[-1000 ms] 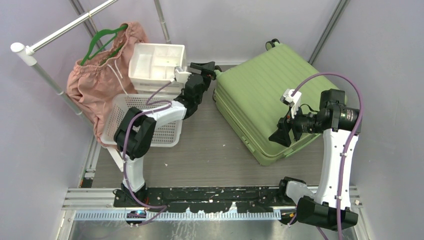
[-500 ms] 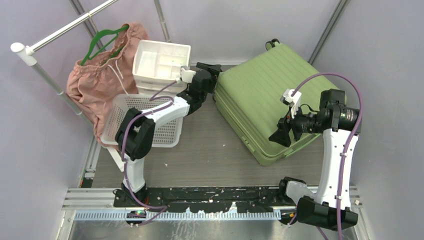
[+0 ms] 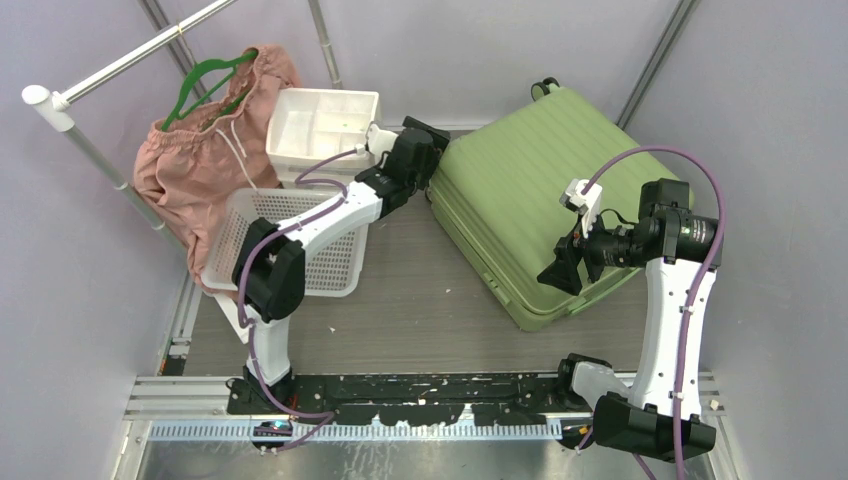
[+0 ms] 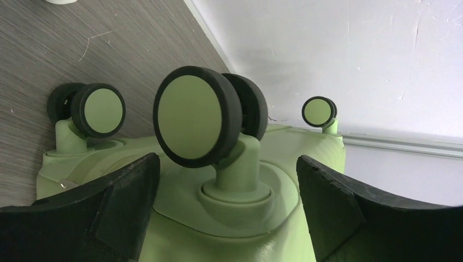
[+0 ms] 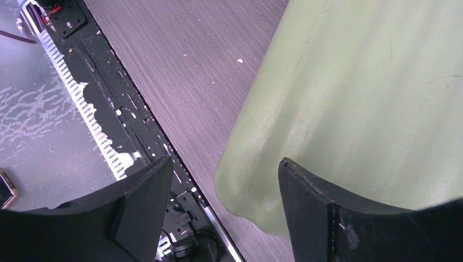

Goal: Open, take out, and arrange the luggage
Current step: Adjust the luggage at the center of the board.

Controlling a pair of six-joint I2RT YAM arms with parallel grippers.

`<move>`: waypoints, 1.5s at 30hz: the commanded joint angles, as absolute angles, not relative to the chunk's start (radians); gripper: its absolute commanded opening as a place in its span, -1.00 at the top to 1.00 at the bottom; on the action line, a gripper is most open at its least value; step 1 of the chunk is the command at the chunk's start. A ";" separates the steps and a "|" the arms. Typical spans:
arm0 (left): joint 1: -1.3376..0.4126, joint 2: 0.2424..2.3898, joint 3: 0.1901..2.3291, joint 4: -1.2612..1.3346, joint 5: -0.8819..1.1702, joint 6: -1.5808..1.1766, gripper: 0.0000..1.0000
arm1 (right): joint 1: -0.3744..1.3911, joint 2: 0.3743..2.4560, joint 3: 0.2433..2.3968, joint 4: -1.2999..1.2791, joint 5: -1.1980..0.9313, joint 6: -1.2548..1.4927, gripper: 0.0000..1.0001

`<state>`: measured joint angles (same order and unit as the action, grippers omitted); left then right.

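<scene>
The luggage (image 3: pixel 530 190) is a light-green ribbed hard-shell suitcase lying shut and flat on the table, at an angle. My left gripper (image 3: pixel 432 142) is at its far-left corner, among the wheels. In the left wrist view this gripper (image 4: pixel 229 210) is open, its fingers (image 4: pixel 109 213) standing either side of the stem of the nearest dark-and-green wheel (image 4: pixel 196 117) without touching it. My right gripper (image 3: pixel 560 270) hovers over the suitcase's near right part. In the right wrist view it (image 5: pixel 226 210) is open above a rounded corner of the shell (image 5: pixel 355 98), holding nothing.
A white perforated basket (image 3: pixel 250 215) sits left of the suitcase, under my left arm. Behind it is a white drawer tray (image 3: pixel 320 120). A pink garment (image 3: pixel 190 160) hangs on a green hanger (image 3: pixel 205 80) from the rail (image 3: pixel 120 60). Walls close in at the back and right.
My left gripper has shifted and turned slightly at the suitcase's wheel corner and its jaws have spread wider. The right arm has stayed put.
</scene>
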<state>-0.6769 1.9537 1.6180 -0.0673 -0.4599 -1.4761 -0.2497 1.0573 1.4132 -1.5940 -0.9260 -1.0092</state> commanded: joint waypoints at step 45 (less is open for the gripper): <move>-0.797 1.708 1.371 0.193 -0.716 -1.394 0.59 | -0.207 1.001 1.458 -1.735 -0.951 -1.084 -0.52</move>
<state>-0.7456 1.8416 1.4109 0.0448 -0.6441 -1.5295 -0.2329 1.0157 1.4055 -1.5944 -0.9218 -1.0920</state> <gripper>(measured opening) 0.639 0.764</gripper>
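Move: The luggage's near upper wheel sits almost between the left hand's open fingers, about 2 cm ahead, 1 cm left and 1 cm below. The matching far wheel is roughly 11 cm ahead and 20 cm right; the lower wheel lies some 15 cm beneath the near one. The luggage's middle is about 12 cm back and 22 cm right. From the right hand, the near wheel is some 30 cm ahead and 24 cm left, somewhat lower. The luggage's near upper wheel is taken by the left hand, which eases about 2 cm forward over it, sinking 1 cm, while its wide-open fingers close and pinch it from above and below. With that grip kept, the hand hauls the wheel back towards the robot by about 5 cm, drifting slightly left, the pull quickening towards the end. ##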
